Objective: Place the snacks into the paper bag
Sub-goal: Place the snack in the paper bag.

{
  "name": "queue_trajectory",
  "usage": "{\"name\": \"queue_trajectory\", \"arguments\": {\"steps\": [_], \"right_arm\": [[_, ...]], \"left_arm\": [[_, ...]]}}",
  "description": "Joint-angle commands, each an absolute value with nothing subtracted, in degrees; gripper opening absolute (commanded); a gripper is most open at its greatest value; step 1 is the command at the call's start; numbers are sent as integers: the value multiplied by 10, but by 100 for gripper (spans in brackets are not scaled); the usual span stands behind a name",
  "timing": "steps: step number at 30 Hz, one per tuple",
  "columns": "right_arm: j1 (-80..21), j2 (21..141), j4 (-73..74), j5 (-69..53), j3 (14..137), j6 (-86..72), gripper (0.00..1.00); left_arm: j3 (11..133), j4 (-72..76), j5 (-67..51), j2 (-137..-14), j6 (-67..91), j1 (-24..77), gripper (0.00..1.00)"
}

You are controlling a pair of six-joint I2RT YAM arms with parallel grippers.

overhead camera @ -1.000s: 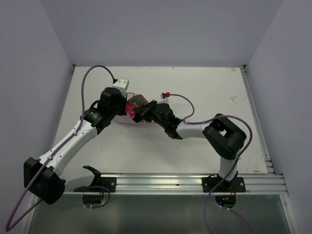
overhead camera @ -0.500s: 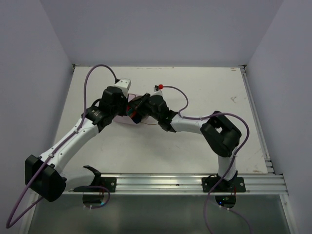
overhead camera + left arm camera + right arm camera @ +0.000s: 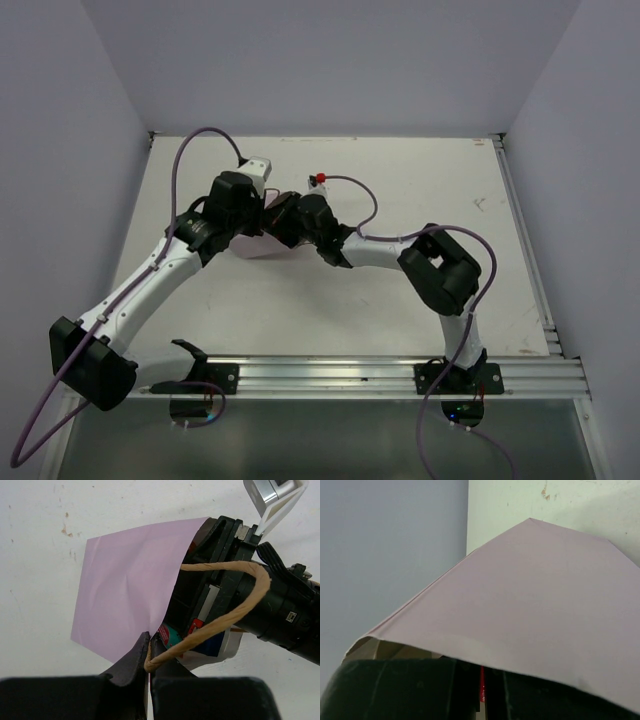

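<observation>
The pale pink paper bag [image 3: 127,585] lies on its side on the white table, its mouth facing right. My left gripper [image 3: 149,649] is shut on the base of the tan string handle [image 3: 235,612] and holds the mouth open. My right gripper [image 3: 212,575] reaches into that mouth. In the right wrist view the bag's wall [image 3: 540,595] covers the fingers, and a thin pink-red packet [image 3: 482,687] sits pinched between them. A teal-green packet [image 3: 171,636] and a dark blue packet [image 3: 214,645] lie inside the bag. From above, both grippers meet at the bag [image 3: 262,247].
Grey walls close the table on the left, back and right. An aluminium rail [image 3: 350,375] carries both arm bases at the near edge. Purple cables loop above each arm, with a red connector [image 3: 320,180] behind the right wrist.
My right gripper has moved left with the pink-red packet, from outside the bag's mouth to inside it. The left gripper has kept its hold on the handle.
</observation>
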State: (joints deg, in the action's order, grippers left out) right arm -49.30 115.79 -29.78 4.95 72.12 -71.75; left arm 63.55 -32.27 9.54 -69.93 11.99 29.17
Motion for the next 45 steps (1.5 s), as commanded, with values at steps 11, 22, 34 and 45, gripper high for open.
{"name": "queue_trajectory", "arguments": {"steps": [11,22,34,45], "right_arm": [[-490,1042,-108,76,763,-544,39],[-490,953,23,120,807,-414,64],[-490,833,25,196,756,-292,86],[-490,643,66,309,634,-231,98]], "left_arm": [[690,-298,133,-678,141,301,0],[715,-305,154,-708,146,301,0],[748,-318,171,-747,157,291,0],[849,-318,69,-830,163,178,0]]}}
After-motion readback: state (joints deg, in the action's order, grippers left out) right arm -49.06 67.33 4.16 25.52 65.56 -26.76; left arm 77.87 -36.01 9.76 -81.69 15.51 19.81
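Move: The right hand's shut fingers are already inside the paper bag with the red packet at their tips. The bag's middle is level ahead, about 4 cm to their left and 5 cm below. In the bag, the teal packet sits roughly 4 cm back, 5 cm down, and the blue packet about 5 cm back, 5 cm right and 6 cm down. From the left hand, which pinches the rim and handle, the bag's middle is some 4 cm ahead, 2 cm left, 9 cm below. The right fingers spread wide inside the bag and let go of the red packet while the hand draws out through the mouth, first mostly up with some rightward drift, then swinging faster to the right and somewhat back, about 20 cm up and 20 cm right in all, the fingers tilting up and the wrist rolling. The left hand keeps its pinch on the rim, lifts it about 2 cm, then late on carries the bag away, some 6 cm forward and a little left, turning slightly counter-clockwise. ##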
